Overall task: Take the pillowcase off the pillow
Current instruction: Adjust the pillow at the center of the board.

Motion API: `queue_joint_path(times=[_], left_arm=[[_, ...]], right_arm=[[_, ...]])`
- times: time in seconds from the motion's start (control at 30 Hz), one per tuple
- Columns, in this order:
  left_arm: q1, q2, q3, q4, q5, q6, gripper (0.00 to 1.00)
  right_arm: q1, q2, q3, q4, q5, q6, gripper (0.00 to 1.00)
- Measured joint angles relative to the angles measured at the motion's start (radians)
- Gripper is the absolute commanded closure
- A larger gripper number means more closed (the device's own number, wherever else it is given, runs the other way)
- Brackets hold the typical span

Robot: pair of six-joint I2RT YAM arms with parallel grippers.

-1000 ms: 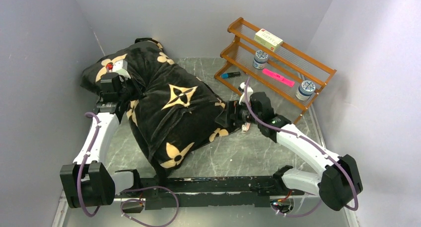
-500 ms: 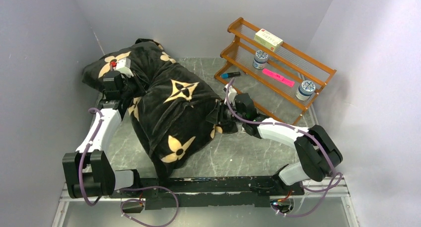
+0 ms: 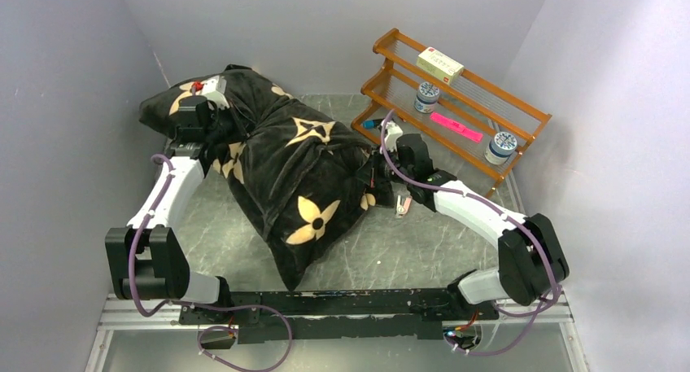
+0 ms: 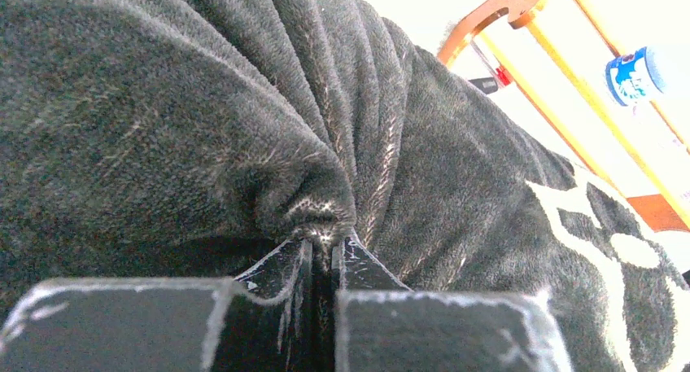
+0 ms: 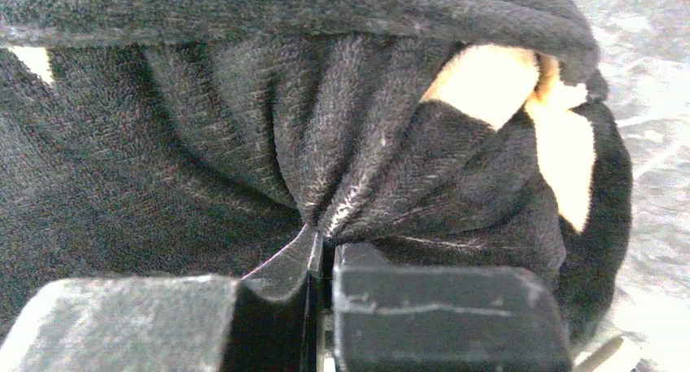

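The black plush pillowcase (image 3: 293, 172) with tan flower motifs lies bulging across the middle of the table, from the back left corner toward the front. The white pillow is hidden inside it. My left gripper (image 3: 213, 121) is shut on a pinch of the pillowcase near its back left end; the wrist view shows the fabric (image 4: 321, 217) gathered between the closed fingers (image 4: 323, 242). My right gripper (image 3: 370, 177) is shut on a fold of the pillowcase at its right side; its wrist view shows the pleated fabric (image 5: 342, 177) held at the fingertips (image 5: 323, 238).
A wooden two-tier rack (image 3: 451, 99) stands at the back right with a box (image 3: 439, 65), two jars (image 3: 426, 97) and a pink marker (image 3: 456, 126). A teal pen (image 3: 370, 123) lies by its foot. Grey walls close in on the left, back and right.
Both grippers have moved toward the back, carrying the pillowcase with them. The bundle has shifted back and turned, its front end now farther from the arm bases.
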Motion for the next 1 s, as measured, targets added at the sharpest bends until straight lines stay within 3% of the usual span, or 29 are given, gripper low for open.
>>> queue_joint_path(times=[0.13,0.33,0.53,0.67,0.8,0.9,0.97,1.0], left_arm=[[-0.006,-0.016,-0.034,0.003,-0.011,0.015,0.94],[-0.014,-0.126,-0.142,-0.017,-0.082,0.079,0.69],[-0.023,-0.221,-0.192,-0.062,-0.142,0.135,0.36],[-0.053,-0.291,-0.213,-0.097,-0.17,0.163,0.27],[-0.123,-0.349,-0.21,-0.141,-0.207,0.198,0.21],[-0.172,-0.37,-0.163,-0.216,-0.219,0.215,0.18],[-0.186,-0.37,-0.092,-0.277,-0.214,0.215,0.05],[-0.19,-0.371,-0.061,-0.296,-0.209,0.216,0.03]], right_arm=[[-0.036,-0.018,0.0,-0.032,0.01,-0.026,1.0],[-0.05,-0.019,-0.002,-0.07,-0.015,-0.075,0.97],[-0.052,-0.042,-0.001,-0.129,-0.003,-0.099,0.61],[-0.069,-0.091,0.016,-0.201,0.007,-0.11,0.36],[-0.078,-0.158,0.039,-0.258,0.037,-0.117,0.17],[-0.079,-0.235,0.046,-0.306,0.09,-0.121,0.11],[-0.079,-0.296,0.048,-0.332,0.122,-0.12,0.1],[-0.079,-0.326,0.049,-0.342,0.139,-0.116,0.09]])
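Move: Both of my hands already pinch the dark pillow. From my left hand, its middle lies about 8 cm back, 6 cm to the right and some 12 cm below. From my right hand, at the pillow's right end, that middle is about 21 cm left, 3 cm ahead and roughly 6 cm below. On the board, the marker pen lies some 17 cm ahead of my right hand and 5 cm right; the small clipper about 5 cm back and 11 cm right. Both are some 15 cm below. I ease the pillow into place and let go with both hands. My left hand draws back about 10 cm, dipping 2 cm with its pinch before opening wide, then rising while it rolls some 15 degrees, left side up. My right hand pulls the pillow's end about 2 cm right and slightly down, opens, and comes away right and up. ##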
